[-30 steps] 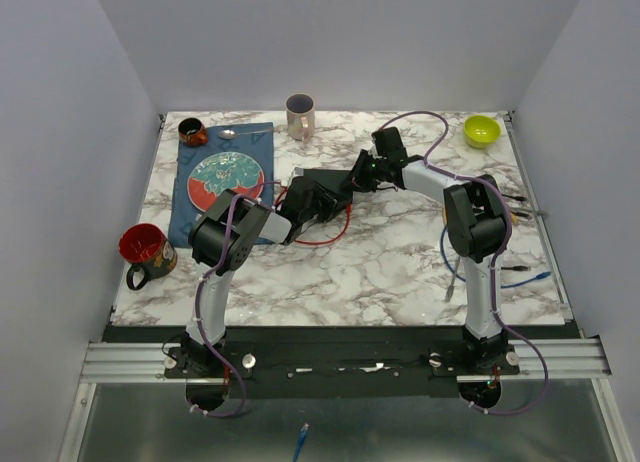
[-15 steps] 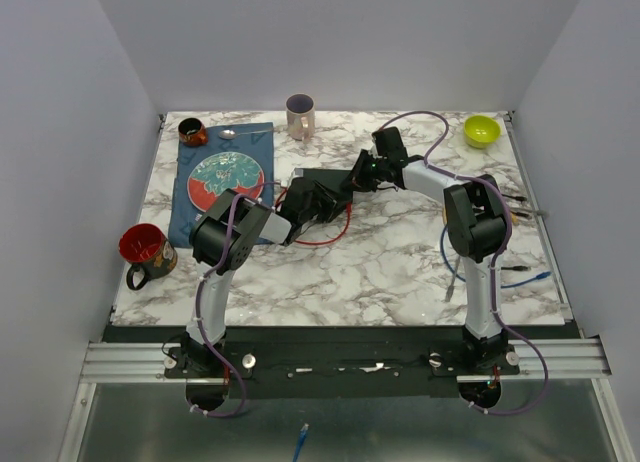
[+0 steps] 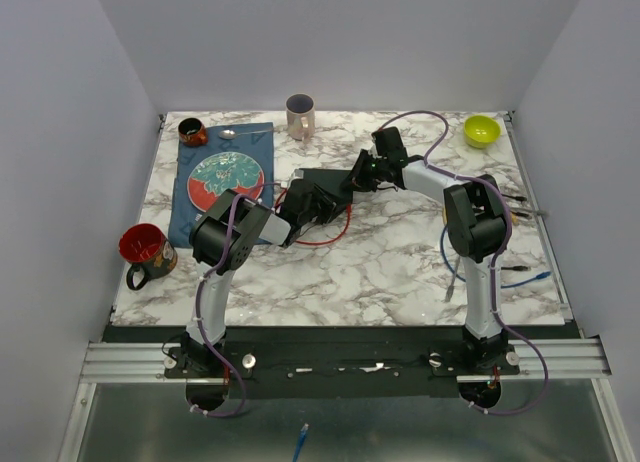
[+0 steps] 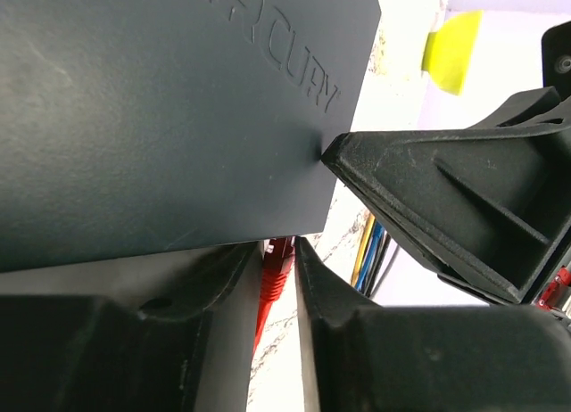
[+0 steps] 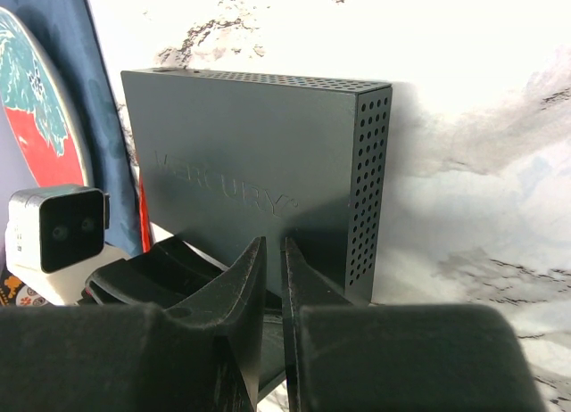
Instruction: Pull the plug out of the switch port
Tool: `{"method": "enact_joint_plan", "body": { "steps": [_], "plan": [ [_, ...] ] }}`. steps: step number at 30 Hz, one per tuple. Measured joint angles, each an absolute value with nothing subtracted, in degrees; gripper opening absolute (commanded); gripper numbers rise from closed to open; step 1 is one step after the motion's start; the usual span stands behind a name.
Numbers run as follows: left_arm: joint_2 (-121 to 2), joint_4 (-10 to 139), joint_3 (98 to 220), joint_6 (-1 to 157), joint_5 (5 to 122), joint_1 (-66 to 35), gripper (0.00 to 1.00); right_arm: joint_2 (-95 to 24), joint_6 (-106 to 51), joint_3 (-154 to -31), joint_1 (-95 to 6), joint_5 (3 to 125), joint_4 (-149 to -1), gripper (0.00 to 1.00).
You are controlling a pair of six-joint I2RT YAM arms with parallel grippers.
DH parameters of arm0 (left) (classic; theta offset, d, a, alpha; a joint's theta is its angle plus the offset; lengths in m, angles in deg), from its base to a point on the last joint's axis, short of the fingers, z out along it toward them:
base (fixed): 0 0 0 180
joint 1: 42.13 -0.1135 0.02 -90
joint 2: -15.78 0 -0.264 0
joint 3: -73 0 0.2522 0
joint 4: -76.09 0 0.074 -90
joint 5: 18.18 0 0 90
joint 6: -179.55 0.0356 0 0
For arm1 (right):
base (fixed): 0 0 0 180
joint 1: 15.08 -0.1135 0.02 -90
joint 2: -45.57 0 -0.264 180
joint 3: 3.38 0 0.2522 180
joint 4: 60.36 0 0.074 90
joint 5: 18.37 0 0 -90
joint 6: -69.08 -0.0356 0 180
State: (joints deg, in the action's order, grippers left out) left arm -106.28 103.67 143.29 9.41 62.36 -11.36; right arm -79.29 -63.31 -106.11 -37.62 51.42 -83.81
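The switch (image 3: 322,180) is a flat matte-black box in the middle of the marble table; its lettered top fills the left wrist view (image 4: 161,118). A red plug (image 4: 278,267) sits at its edge, and its red cable (image 3: 335,234) loops toward the front. My left gripper (image 4: 278,247) is closing on the plug, one finger on each side. From the other side, my right gripper (image 5: 273,243) has its jaws almost together, with its tips resting on the switch top (image 5: 241,180). The port itself is hidden.
A patterned plate (image 3: 226,179) lies on a blue cloth just left of the arms. A red mug (image 3: 143,247) stands at the left edge, a pale mug (image 3: 300,115) and a dark cup (image 3: 193,131) at the back, and a lime bowl (image 3: 482,130) at the back right. Loose cables (image 3: 525,277) lie at the right.
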Motion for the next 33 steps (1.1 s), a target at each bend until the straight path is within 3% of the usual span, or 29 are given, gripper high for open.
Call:
{"method": "enact_joint_plan", "body": {
  "steps": [3, 11, 33],
  "plan": [
    [-106.3, 103.6, 143.3, 9.5, 62.3, -11.4, 0.26, -79.3, -63.3, -106.1, -37.6, 51.6, -83.8, 0.20],
    [-106.3, 104.4, 143.3, 9.6, 62.1, -11.4, 0.00, -78.9, -63.3, -105.2, -37.6, 52.1, -83.2, 0.20],
    [-107.3, 106.4, 143.2, 8.1, 60.0, -12.4, 0.00, -71.0, -59.4, -95.7, -38.4, 58.5, -85.7, 0.20]
  ]
}}
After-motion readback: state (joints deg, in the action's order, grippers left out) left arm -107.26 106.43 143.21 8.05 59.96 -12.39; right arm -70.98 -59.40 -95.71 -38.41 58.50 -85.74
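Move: The red plug sits in the switch's front face near its right corner, just ahead of the left fingertips, about 1 cm forward, 1 cm right and 1 cm down. The switch's middle is some 5 cm forward and 5 cm left of that hand; the tall mug stands about 22 cm forward and 11 cm left. From the right hand the plug is about 5 cm back, 1 cm left and 2 cm down, the switch's middle level and 7 cm left. Left fingers close on the red plug; right hand shifts some 5 cm back-right to the switch's front corner. ##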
